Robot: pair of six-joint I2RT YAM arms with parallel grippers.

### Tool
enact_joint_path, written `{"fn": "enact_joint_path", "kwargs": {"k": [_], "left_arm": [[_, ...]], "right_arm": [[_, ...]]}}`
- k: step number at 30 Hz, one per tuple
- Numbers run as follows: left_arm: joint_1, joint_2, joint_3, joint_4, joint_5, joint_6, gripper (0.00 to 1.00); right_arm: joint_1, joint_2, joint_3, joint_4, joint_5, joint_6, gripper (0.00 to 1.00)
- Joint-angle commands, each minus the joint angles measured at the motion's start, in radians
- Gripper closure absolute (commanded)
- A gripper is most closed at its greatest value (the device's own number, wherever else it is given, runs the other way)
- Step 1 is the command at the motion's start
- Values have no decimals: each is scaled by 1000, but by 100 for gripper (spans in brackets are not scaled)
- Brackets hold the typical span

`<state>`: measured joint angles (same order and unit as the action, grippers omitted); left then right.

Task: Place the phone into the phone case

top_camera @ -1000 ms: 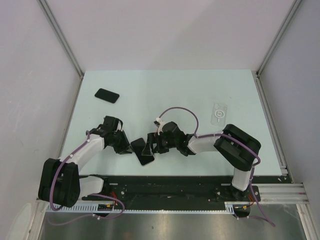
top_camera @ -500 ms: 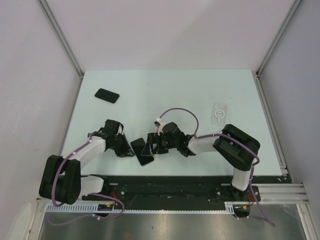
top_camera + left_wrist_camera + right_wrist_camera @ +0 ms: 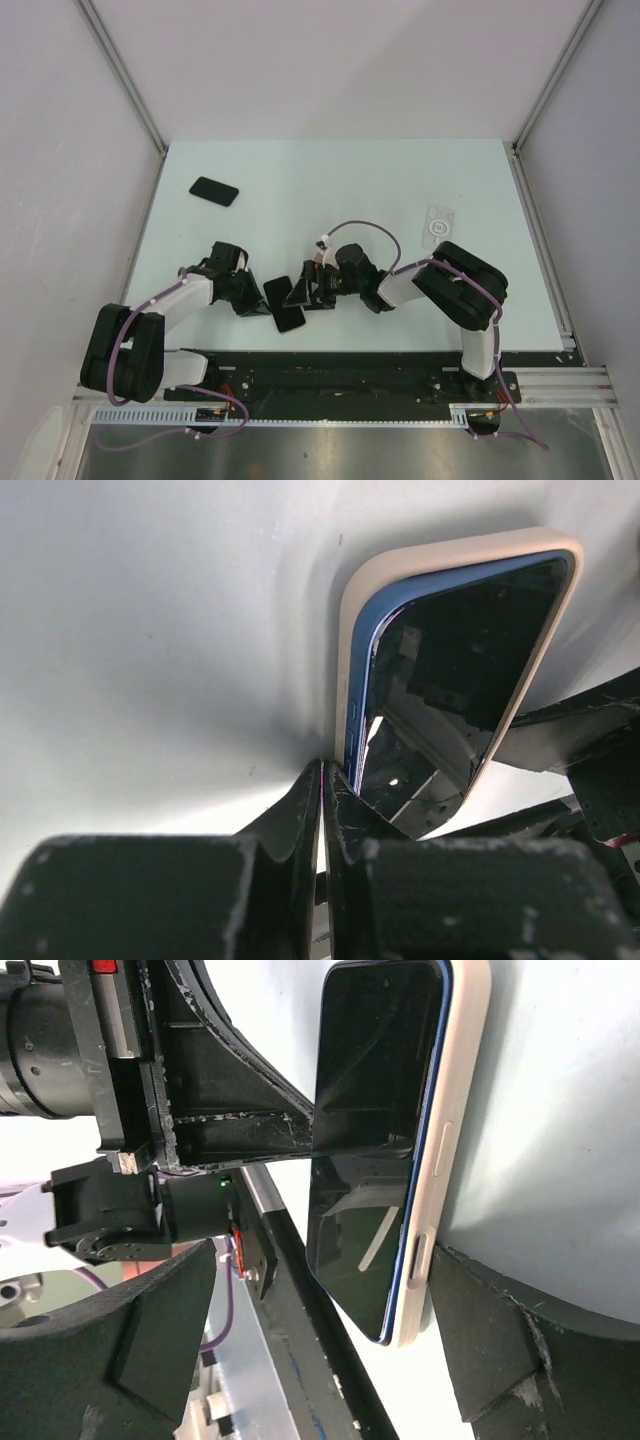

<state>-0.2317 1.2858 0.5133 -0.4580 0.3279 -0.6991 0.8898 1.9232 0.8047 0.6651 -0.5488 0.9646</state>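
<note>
The phone [image 3: 284, 303], dark glass with a blue edge, lies face up inside a cream phone case [image 3: 452, 1160] on the table's near middle. One long side of the phone [image 3: 460, 670] sits raised above the case rim [image 3: 350, 620]. My left gripper [image 3: 323, 775] is shut with nothing between its fingers. Its tips touch the phone's blue edge midway along a long side. My right gripper [image 3: 325, 1255] is open and straddles one end of the phone. One of its fingers [image 3: 490, 1350] rests against the case's button side. The other stands well off the phone.
A black flat rectangle [image 3: 214, 190] lies at the far left of the pale green table [image 3: 400, 180]. A clear flat piece with a round mark [image 3: 437, 225] lies at the right. The black base rail [image 3: 340, 372] runs just in front of the phone. Grey walls close in on both sides.
My left gripper's fingers have closed together and stay pressed at the phone's edge. My right arm's wrist has shifted slightly to the right; its jaws stay wide. The phone has barely moved.
</note>
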Motion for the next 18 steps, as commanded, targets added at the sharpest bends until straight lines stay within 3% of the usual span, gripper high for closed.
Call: {"fn": "enact_joint_path", "kwargs": {"k": [1,5,10,13,14,17,18], "left_arm": [[-20,1,-53,62,20,-23,91],[-23,7,-70,87,51,-36,91],[-27,-9,-70,87,54,-39,91],[-26,-26,-75,82,57,-40,91],[-26,-34,-73,76,60,-42,91],[-26,-69,-75,67,66,-43,91],[-26,-78,-70,61,65,-42,91]], "right_arm": [[5,29,-10,171,-89,97,11],[-3,42,-10,235,-106,135,13],[-14,36,-13,151,-85,95,20],[-17,39,-15,136,-79,83,30],[-18,40,-15,131,-76,80,40],[-20,49,-16,122,-77,83,53],[-20,53,-18,126,-77,85,54]]}}
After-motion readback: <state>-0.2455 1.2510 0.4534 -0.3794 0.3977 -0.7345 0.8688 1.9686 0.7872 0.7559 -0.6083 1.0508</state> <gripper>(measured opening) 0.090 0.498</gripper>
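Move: The phone, already in its tan case, has its middle about 4 cm left of the right hand, 1 cm ahead and roughly 3 cm below; the right hand's open fingers straddle the case's right long edge. From the left hand's shut fingertips, which are at its left edge, that middle is some 4 cm right, 2 cm ahead and level. A second tan case lies about 8 cm right and 9 cm ahead of the right hand, 4 cm lower. Keeping its shut fingertips against the case's left long edge, the left hand pushes right about 1.5 cm, tilting slightly. The right hand, one finger at and under the raised right edge and the other above the screen, stays nearly in place, tips some 5 degrees, then closes its wide-open fingers to about half around the edge. ##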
